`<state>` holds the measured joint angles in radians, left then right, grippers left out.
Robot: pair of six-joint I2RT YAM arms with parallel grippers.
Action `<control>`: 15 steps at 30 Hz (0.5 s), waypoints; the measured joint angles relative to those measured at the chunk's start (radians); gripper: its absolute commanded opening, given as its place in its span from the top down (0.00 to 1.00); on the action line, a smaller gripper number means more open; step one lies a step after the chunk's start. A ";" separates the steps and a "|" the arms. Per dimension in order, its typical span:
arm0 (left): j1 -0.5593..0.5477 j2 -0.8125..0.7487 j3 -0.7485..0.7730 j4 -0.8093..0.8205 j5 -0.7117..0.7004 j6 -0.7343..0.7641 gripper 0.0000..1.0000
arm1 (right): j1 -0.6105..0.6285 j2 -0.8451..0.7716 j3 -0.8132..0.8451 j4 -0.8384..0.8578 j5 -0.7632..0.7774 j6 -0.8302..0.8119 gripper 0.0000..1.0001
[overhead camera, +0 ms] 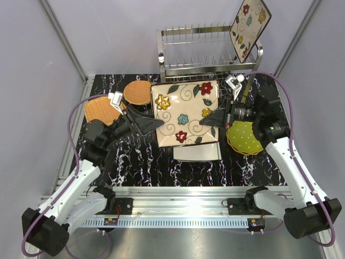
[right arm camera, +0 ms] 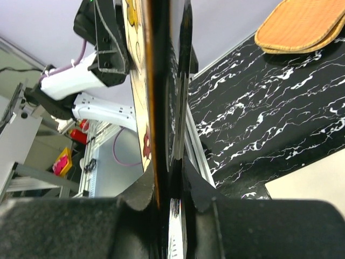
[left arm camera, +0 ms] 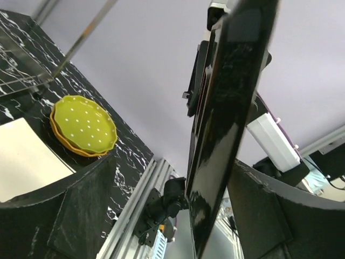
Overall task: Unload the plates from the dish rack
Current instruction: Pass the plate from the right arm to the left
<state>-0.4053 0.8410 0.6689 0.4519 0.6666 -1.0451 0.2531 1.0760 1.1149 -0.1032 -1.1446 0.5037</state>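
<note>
A large square flower-patterned plate (overhead camera: 186,113) hangs roughly level above the table's middle, over a stack of cream square plates (overhead camera: 197,152). My right gripper (overhead camera: 208,122) is shut on its right edge; in the right wrist view both fingers (right arm camera: 141,189) press on the plate (right arm camera: 160,81). My left gripper (overhead camera: 157,124) is open astride the left edge. In the left wrist view the plate's dark underside (left arm camera: 226,108) stands near one finger (left arm camera: 264,216), with a wide gap to the other. A second flower-patterned plate (overhead camera: 249,24) leans at the right end of the dish rack (overhead camera: 205,54).
Orange woven plates (overhead camera: 102,110) (overhead camera: 138,91) lie at the left. A lime-green dotted plate (overhead camera: 245,137) rests on an orange one at the right, also in the left wrist view (left arm camera: 83,124). Grey walls enclose the black marbled table (overhead camera: 135,162).
</note>
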 measured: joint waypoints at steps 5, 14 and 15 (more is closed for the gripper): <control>0.000 0.045 0.017 0.029 0.040 -0.013 0.32 | 0.027 0.009 -0.006 -0.007 0.001 -0.032 1.00; 0.000 0.080 0.043 0.013 0.071 0.002 0.59 | 0.061 0.051 -0.007 -0.027 0.029 -0.086 1.00; 0.000 0.083 0.045 0.005 0.073 0.006 0.68 | 0.063 0.055 -0.007 -0.034 0.035 -0.089 1.00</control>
<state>-0.4053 0.9237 0.7143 0.4568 0.7399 -1.0386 0.3157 1.1305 1.1080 -0.1368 -1.1099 0.4145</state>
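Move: The flowered square plate lies level between the grippers, its middle about 11 cm to the right of the left hand and 3 cm farther out, its left edge already between those open fingers. The right hand grips the opposite edge, with that middle some 8 cm to its left and 3 cm farther out. About 35 cm below, the white plates lie 1 cm left of the right hand and 13 cm ahead, the green plate 24 cm right of it and 17 cm ahead. Close the left gripper over the left edge of the flowered plate, from wide open to a bit under half, easing it about 1 cm to the right, farther onto the plate. Meanwhile keep the right grip shut on the far edge and bring the plate down some 2 cm and left about 1.5 cm into the left jaws. ##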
